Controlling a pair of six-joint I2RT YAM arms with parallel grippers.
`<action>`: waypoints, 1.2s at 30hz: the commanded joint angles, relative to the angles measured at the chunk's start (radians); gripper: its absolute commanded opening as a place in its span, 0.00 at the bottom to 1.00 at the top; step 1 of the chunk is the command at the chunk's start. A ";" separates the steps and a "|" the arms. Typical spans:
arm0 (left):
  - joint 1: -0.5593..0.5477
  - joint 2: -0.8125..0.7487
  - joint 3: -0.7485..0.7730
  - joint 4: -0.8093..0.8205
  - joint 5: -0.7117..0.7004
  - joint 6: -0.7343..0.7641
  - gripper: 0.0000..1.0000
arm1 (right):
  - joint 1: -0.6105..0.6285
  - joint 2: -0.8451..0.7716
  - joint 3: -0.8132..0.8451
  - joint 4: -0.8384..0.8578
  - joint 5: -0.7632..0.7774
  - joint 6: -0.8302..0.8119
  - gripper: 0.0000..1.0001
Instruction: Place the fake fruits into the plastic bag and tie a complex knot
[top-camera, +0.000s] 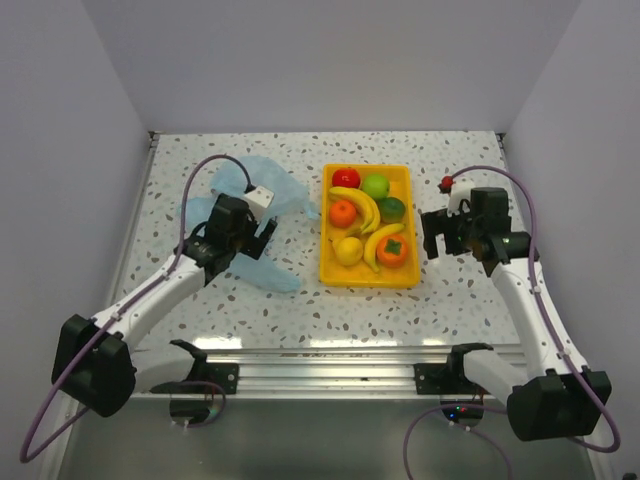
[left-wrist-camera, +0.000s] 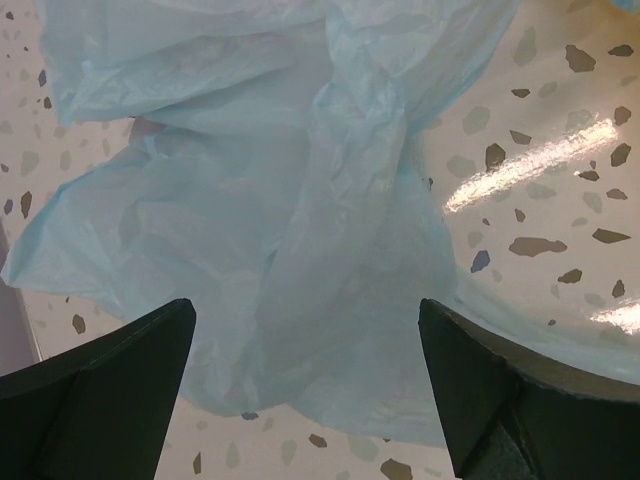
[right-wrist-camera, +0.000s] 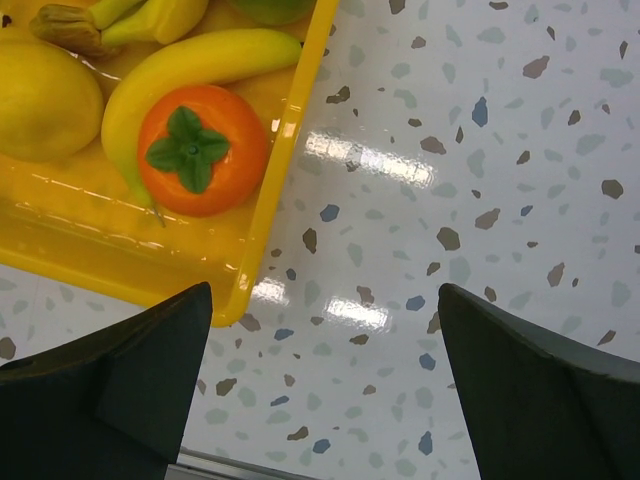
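The fake fruits lie in a yellow tray (top-camera: 366, 277) at mid-table: a red apple (top-camera: 346, 177), two green limes (top-camera: 375, 186), an orange (top-camera: 343, 212), a lemon (top-camera: 347, 250), bananas (top-camera: 358, 205) and a leaf-topped orange (top-camera: 392, 252). The crumpled light-blue plastic bag (top-camera: 250, 185) lies flat to the tray's left. My left gripper (top-camera: 258, 238) hovers open over the bag's near part; film (left-wrist-camera: 290, 200) fills its wrist view beyond the fingers (left-wrist-camera: 305, 330). My right gripper (top-camera: 432, 235) is open beside the tray's right rim (right-wrist-camera: 285, 160), over bare table (right-wrist-camera: 325, 320), with the leaf-topped orange (right-wrist-camera: 200, 150) close by.
White walls enclose the speckled table on three sides. A small red object (top-camera: 446, 182) sits near the right arm's cable. A metal rail (top-camera: 320, 360) runs along the near edge between the arm bases.
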 joint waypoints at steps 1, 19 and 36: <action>-0.041 0.044 -0.008 0.132 -0.102 -0.041 1.00 | 0.000 0.009 -0.007 0.052 0.025 0.015 0.99; -0.050 0.184 0.222 -0.076 0.018 -0.151 0.00 | 0.002 0.087 0.097 -0.024 -0.127 0.020 0.99; 0.335 0.121 0.513 -0.399 0.963 -0.394 0.00 | 0.002 0.061 0.283 -0.057 -0.397 0.043 0.98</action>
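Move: The plastic bag's crumpled middle lies about 5 cm ahead of the left hand, 3 cm left and 8 cm below, with part of it under the fingers. At the same depth, the yellow tray's middle is 24 cm right and 5 cm ahead. From the right hand, the bag is some 43 cm left, 6 cm ahead and 12 cm below; the persimmon is 9 cm left, 1 cm ahead and 10 cm below. The left dips 6 cm, pinches the bag and lifts it some 17 cm; the open right rises leftwards. ##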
